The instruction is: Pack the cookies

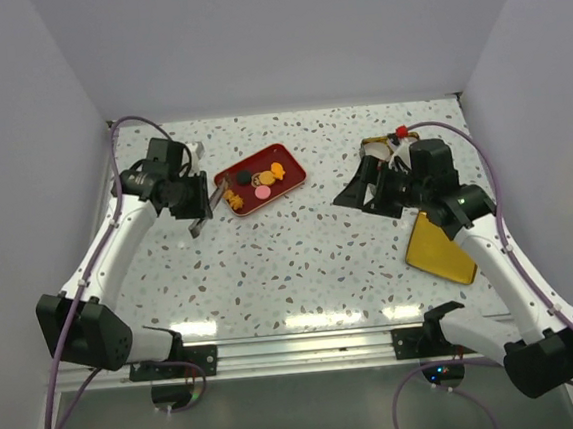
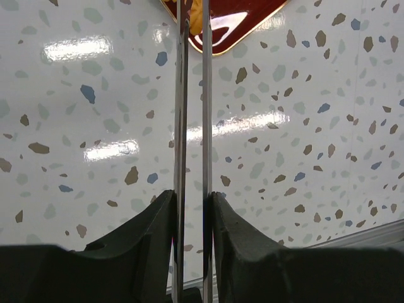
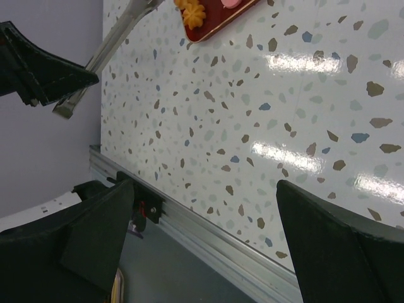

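Note:
Several cookies, orange, dark and one pink, lie on a red tray at the back left of the table. My left gripper is shut on a pair of metal tongs. In the left wrist view the tongs run out between the gripper's fingers, their two blades close together. The tips reach the tray's corner. My right gripper stands open and empty above the table, right of the tray. The right wrist view shows this gripper, an orange cookie and the tongs.
A flat yellow piece lies on the table under my right forearm. Behind my right wrist sits a gold-rimmed container with a small red thing beside it. Walls close in the table at the left, right and back; a metal rail borders the near edge.

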Robot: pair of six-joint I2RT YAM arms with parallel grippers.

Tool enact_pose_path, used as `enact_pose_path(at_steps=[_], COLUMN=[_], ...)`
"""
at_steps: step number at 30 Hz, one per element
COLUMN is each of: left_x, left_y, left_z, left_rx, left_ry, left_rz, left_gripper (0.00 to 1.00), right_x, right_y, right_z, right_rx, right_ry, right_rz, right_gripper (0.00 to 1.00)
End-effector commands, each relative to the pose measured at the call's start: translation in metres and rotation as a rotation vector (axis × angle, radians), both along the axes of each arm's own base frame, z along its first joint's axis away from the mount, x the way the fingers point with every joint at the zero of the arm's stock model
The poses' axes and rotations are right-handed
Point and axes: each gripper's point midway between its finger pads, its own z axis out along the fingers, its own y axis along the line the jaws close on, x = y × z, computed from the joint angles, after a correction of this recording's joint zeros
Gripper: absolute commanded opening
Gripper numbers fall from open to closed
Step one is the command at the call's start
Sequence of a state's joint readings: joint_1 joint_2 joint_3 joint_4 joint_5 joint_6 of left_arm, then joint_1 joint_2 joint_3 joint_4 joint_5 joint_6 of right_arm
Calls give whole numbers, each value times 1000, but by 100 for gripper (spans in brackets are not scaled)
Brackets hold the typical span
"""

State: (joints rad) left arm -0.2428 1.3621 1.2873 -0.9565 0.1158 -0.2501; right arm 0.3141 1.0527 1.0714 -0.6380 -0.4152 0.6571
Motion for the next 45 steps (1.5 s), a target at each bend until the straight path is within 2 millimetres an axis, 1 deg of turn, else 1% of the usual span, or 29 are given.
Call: enact_pose_path(at_steps=[1,7,10,15,16,19,20,24,27,28,29,30,32,34,38,42,43,45], left_x=[23,36,41,51,52,55,57,62,67,67,69,70,72,73,72,74,76,78], left_y=[-4,-7,-10,-16,-16,-16,-16,-14,-14,-14,-14,-17,-18,-19,-23,-34,-32,-36], left_z=[12,4,5,13,12,16,21,30,29,26,27,27,29,26,16,12,11,10], left_rx=[0,3,-2,-6,0,18,20,32,45,51,52,55,61,70,78,70,89,92], left_ry=[-68,-71,-82,-103,-97,-102,-114,-140,-139,-131,-134,-135,-151,-149,-125,-126,-132,-131], left_rz=[-14,-11,-10,-21,-21,-23,-24,-18,-19,-18,-15,-20,-18,-22,-29,-44,-30,-30], left_gripper=[35,39,41,41,40,40,40,40,41,43,46,54,57,59,59,59,58,56], right_x=[-6,-1,3,12,14,19,20,22,22,21,20,20,18,17,15,15,14,15], right_y=[0,1,2,9,9,10,10,10,10,9,9,8,7,7,7,6,6,6], right_z=[2,-1,-2,-7,-6,-5,-5,-7,-9,-10,-11,-12,-15,-16,-17,-18,-19,-20], right_rx=[11,-27,-27,-12,-12,-20,-22,-28,-34,-36,-37,-40,-45,-51,-56,-62,-64,-70], right_ry=[11,18,18,35,28,26,25,26,27,27,29,30,35,36,41,40,41,41], right_rz=[1,25,27,38,39,44,45,48,48,48,47,47,47,52,60,64,69,70], right_gripper=[99,99,99,99,99,99,99,99,99,99,99,99,99,99,99,99,99,99])
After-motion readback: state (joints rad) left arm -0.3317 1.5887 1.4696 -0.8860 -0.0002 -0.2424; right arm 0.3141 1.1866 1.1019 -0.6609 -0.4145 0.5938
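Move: Ahead and to the right of the left hand, which holds the tongs, the cookie tray's middle lies about 16 cm forward, 14 cm right and 16 cm lower. At that height, the two yellow flower cookies are some 11 cm ahead and 5 cm right, the pink cookie about 12 cm ahead and 14 cm right, and the dark cookie roughly 17 cm ahead and 10 cm right. From the right hand the tray is about 22 cm forward, 30 cm left and 22 cm below. Reaching forward about 6 cm towards the cookie tray, the left hand first dips a little, then rises some 3 cm, and finally sinks again while edging right. Its fingers open slightly early on and plainly wider late, from a third to over half, letting go of the tongs. The empty right hand sinks about 3 cm and eases slightly forward, fingers still wide open. ##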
